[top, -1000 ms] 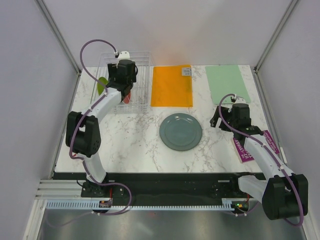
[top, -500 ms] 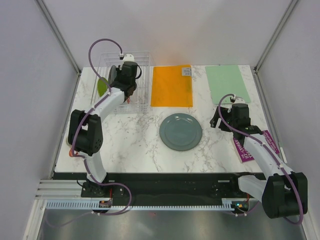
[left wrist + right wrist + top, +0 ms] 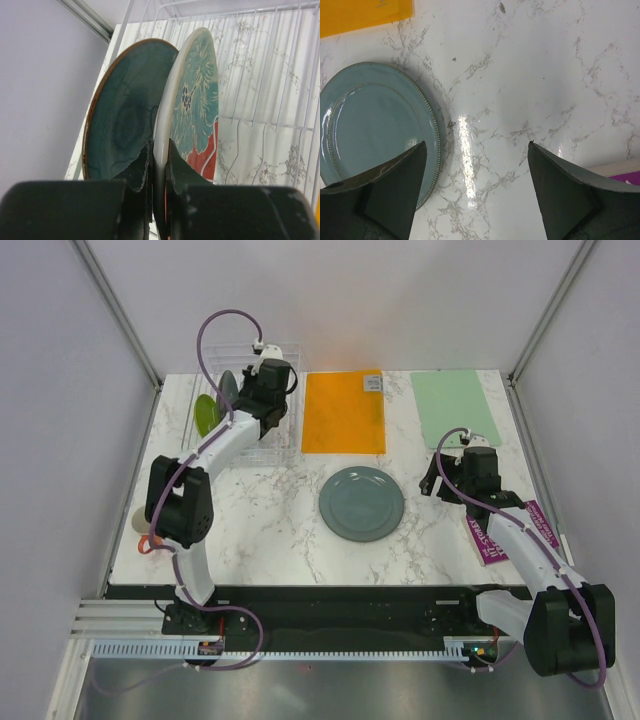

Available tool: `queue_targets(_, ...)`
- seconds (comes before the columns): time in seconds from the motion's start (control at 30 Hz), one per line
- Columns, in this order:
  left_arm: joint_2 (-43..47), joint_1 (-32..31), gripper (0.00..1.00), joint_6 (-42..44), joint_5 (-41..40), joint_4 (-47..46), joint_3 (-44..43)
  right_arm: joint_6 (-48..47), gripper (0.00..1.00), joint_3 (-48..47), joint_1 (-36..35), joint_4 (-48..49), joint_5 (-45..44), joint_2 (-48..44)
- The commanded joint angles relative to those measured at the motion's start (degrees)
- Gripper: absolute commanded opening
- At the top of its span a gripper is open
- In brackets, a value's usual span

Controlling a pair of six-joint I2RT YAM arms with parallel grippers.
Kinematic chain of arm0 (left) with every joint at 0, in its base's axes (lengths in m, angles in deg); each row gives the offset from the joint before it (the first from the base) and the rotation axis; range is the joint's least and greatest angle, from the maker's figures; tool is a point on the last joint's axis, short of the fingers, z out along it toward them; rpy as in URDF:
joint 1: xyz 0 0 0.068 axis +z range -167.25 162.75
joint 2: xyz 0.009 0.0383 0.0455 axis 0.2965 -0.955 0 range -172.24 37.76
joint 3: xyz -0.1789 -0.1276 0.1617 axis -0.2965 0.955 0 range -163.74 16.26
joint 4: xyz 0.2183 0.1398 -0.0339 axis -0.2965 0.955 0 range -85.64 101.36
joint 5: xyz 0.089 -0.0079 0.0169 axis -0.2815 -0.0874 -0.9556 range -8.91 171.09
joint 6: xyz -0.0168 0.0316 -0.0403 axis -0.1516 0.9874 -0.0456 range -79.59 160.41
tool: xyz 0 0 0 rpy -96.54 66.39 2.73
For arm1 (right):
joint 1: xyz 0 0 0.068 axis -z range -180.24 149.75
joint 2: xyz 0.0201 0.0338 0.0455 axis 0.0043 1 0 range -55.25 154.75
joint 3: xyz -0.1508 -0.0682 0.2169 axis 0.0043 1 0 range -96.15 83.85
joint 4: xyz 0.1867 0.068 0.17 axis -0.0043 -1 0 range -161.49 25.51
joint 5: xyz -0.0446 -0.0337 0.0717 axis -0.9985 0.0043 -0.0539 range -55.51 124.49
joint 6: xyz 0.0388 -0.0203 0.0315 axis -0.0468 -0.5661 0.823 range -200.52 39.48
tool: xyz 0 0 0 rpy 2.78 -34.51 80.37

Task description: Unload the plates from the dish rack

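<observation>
My left gripper (image 3: 159, 150) is shut on the white rim of the red plate with the teal floral pattern (image 3: 197, 100), which stands on edge in the clear dish rack (image 3: 290, 352). In the top view the left gripper (image 3: 263, 392) is over the rack and hides that plate. The dark teal-blue plate (image 3: 125, 115) stands just left of it and also shows in the top view (image 3: 228, 390). The lime-green plate (image 3: 205, 412) stands at the rack's left end. The grey-green plate (image 3: 362, 503) lies flat mid-table. My right gripper (image 3: 476, 145) is open and empty beside that plate (image 3: 370, 120).
An orange mat (image 3: 343, 412) and a green mat (image 3: 455, 405) lie at the back. A purple packet (image 3: 500, 535) lies by the right arm. A cup (image 3: 143, 530) stands at the table's left edge, partly behind the left arm.
My left gripper has moved back and to the right over the rack, and the dark teal-blue plate has come into view beside it. The right arm has not moved.
</observation>
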Motion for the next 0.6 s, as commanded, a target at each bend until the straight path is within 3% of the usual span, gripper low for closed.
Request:
queue_targets(0.0,3.2,-1.3,0.02,9.3,-10.4,-8.7,-8.4,-0.6,0.89,-0.7,0.1,0.5,0.5,-0.1)
queue_targets(0.17,6.4,-2.7,0.02,15.6,-12.0,-11.2,-10.6,-0.5,0.89,-1.2,0.1,-0.1,1.1,-0.4)
queue_targets(0.33,12.5,-5.9,0.02,16.0,-8.7,-7.7,-10.8,-0.3,0.89,-3.5,0.0,-0.8,3.5,-2.1)
queue_targets(0.43,18.9,-7.2,0.02,5.5,-0.3,4.3,-11.0,0.4,0.87,-5.1,0.1,-0.9,7.0,-3.6)
queue_targets(0.57,28.7,-7.4,0.02,-9.5,13.0,10.6,-5.5,2.0,0.85,-7.0,0.0,-0.3,11.5,-5.5)
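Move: The left hand already pinches the flowered plate in the rack. The gray plate lying on the table is some 28 cm to its right, 22 cm back and 21 cm below. In the rack, the brown-rimmed plate stands about 6 cm left, 2 cm ahead and 9 cm lower; the green plate 12 cm left, 3 cm back, 11 cm lower. From the right hand the gray plate is about 18 cm left, level in reach, 11 cm down. Straight up at first, then up and back with a drift to the right, the left hand draws the flowered plate out of the rack, rising about 13 cm and coming back 5 or 6 cm only near the end. Its fingers keep their pinch while the wrist tips up slightly and swings some 10 degrees clockwise. Late on, the empty right hand, fingers open, rises about 3 cm and eases 2 cm left. ##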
